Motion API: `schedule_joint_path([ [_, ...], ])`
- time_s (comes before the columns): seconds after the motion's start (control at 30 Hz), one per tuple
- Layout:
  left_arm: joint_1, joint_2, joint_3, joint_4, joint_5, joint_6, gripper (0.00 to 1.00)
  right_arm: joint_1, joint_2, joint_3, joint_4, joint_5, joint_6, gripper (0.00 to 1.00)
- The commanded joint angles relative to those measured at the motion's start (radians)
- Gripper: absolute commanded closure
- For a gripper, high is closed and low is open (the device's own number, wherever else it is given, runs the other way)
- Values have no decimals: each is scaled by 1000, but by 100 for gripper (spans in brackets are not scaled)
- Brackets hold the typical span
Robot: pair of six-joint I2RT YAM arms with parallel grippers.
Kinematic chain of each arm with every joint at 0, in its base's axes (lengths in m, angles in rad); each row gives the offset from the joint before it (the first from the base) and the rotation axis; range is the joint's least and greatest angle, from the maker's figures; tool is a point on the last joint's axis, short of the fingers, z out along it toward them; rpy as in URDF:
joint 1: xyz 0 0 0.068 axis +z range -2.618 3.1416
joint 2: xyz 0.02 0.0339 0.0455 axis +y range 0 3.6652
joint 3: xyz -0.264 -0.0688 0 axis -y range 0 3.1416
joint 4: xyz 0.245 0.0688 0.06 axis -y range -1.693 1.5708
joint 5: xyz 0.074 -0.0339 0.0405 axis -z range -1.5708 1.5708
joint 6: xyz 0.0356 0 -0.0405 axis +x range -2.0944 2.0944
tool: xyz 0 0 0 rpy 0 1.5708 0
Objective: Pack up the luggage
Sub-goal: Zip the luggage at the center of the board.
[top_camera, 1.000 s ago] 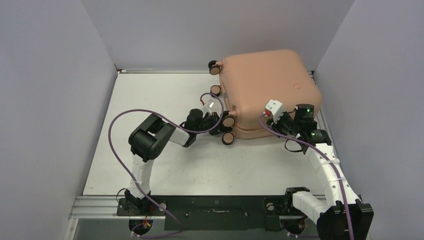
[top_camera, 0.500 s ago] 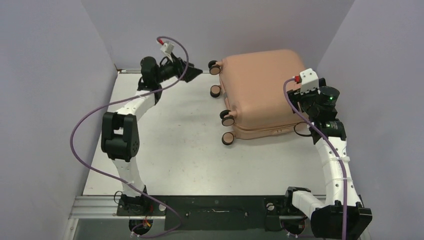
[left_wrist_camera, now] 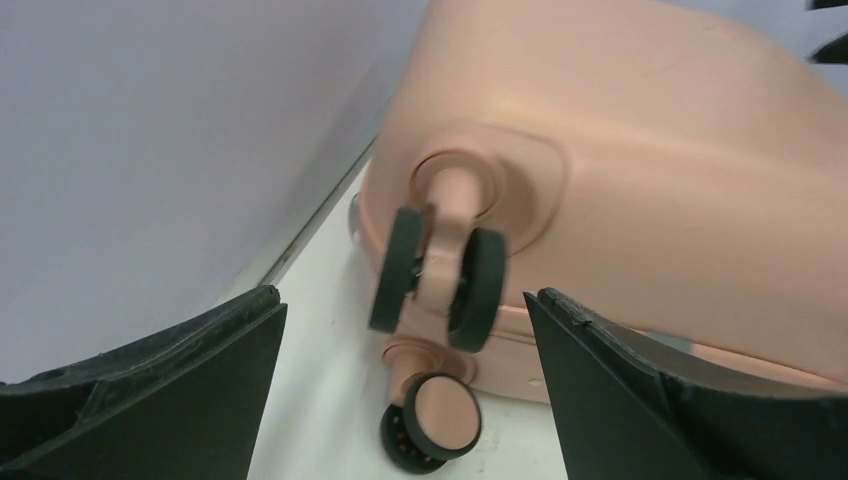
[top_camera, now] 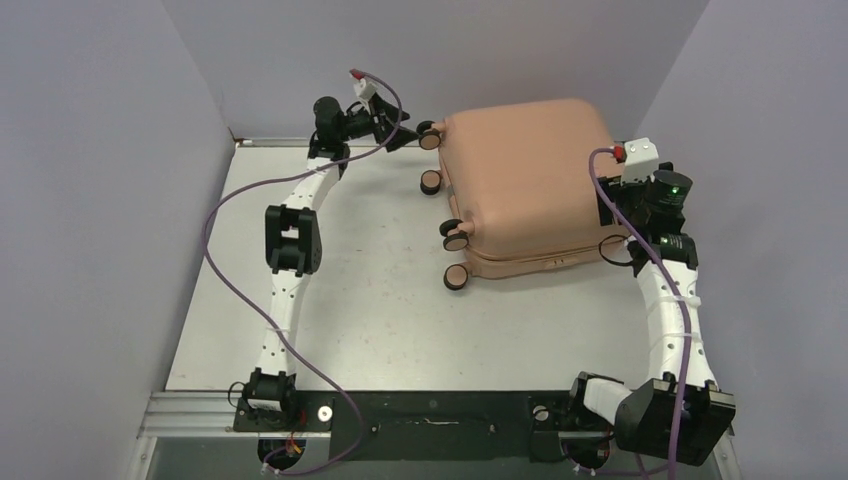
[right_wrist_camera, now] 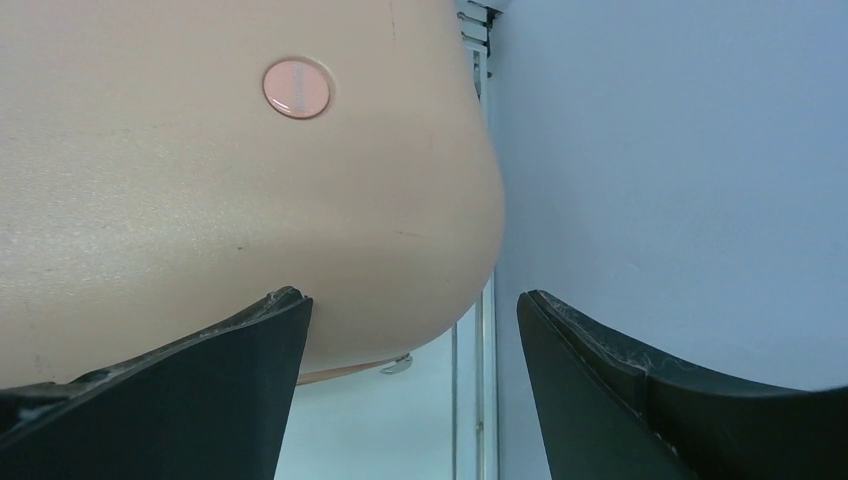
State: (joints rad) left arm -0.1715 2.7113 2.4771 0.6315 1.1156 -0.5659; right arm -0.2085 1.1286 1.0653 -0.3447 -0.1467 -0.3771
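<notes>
The luggage [top_camera: 530, 180] is a peach-pink hard-shell case lying shut at the back right of the table, its black-tyred wheels [top_camera: 455, 236] facing left. My left gripper [top_camera: 403, 136] hovers at the back, just left of the rear wheel [top_camera: 428, 135]. In the left wrist view the twin wheel [left_wrist_camera: 437, 275] sits ahead between the open fingers of my left gripper [left_wrist_camera: 403, 300], untouched. My right gripper [top_camera: 612, 205] stands open at the case's right edge. In the right wrist view my right gripper [right_wrist_camera: 412, 296] frames the shell's rounded corner [right_wrist_camera: 200, 200] below the red logo [right_wrist_camera: 296, 88].
Grey walls enclose the table on the left, back and right; the right wall [right_wrist_camera: 680, 150] is close beside the right gripper. A metal rail [right_wrist_camera: 478, 380] runs along the table's right edge. A zipper pull [right_wrist_camera: 398, 365] hangs under the shell's corner.
The left arm swung from the near wheels up to the back, by the rear wheel, and opened. The right gripper moved from the case's front edge to its right side and opened.
</notes>
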Motion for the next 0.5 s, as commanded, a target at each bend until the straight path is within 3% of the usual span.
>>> schedule_joint_path([
  [0.0, -30, -44, 135, -491, -142, 467, 4, -22, -11, -11, 40, -15, 27, 23],
  [0.1, -24, -94, 41, -449, -117, 481, 4, -27, -9, -16, 39, -26, 30, 23],
  [0.17, -30, -153, -63, -443, -125, 606, 4, -31, -6, -20, 42, -34, 34, 22],
  [0.33, -46, -201, -120, -742, -52, 899, 4, -47, -1, -27, 43, -45, 40, 22],
  [0.47, -47, -276, -253, -968, -119, 1269, 4, -51, -15, -20, 33, -47, 41, 22],
])
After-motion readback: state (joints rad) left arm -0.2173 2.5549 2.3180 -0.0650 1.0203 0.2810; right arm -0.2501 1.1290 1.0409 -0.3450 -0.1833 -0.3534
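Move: The luggage's zip seam on its wheeled end, between the far wheels, lies about 11 cm to the right of my left hand, some 3 cm back and 13 cm below. The upper far wheel is nearer, roughly 6 cm right, level fore and aft and 4 cm lower; the lower far wheel is some 8 cm right, 1 cm back and 18 cm down. From my right hand, that seam is about 38 cm left, 19 cm ahead and 15 cm below. I sink my empty left hand about 7 cm beside the upper far wheel, down towards the zip seam, easing roughly 2 cm forward at first and then back again. As I go, I tip the fingers, which point right at the luggage, down by some 20 degrees and keep them wide open. ##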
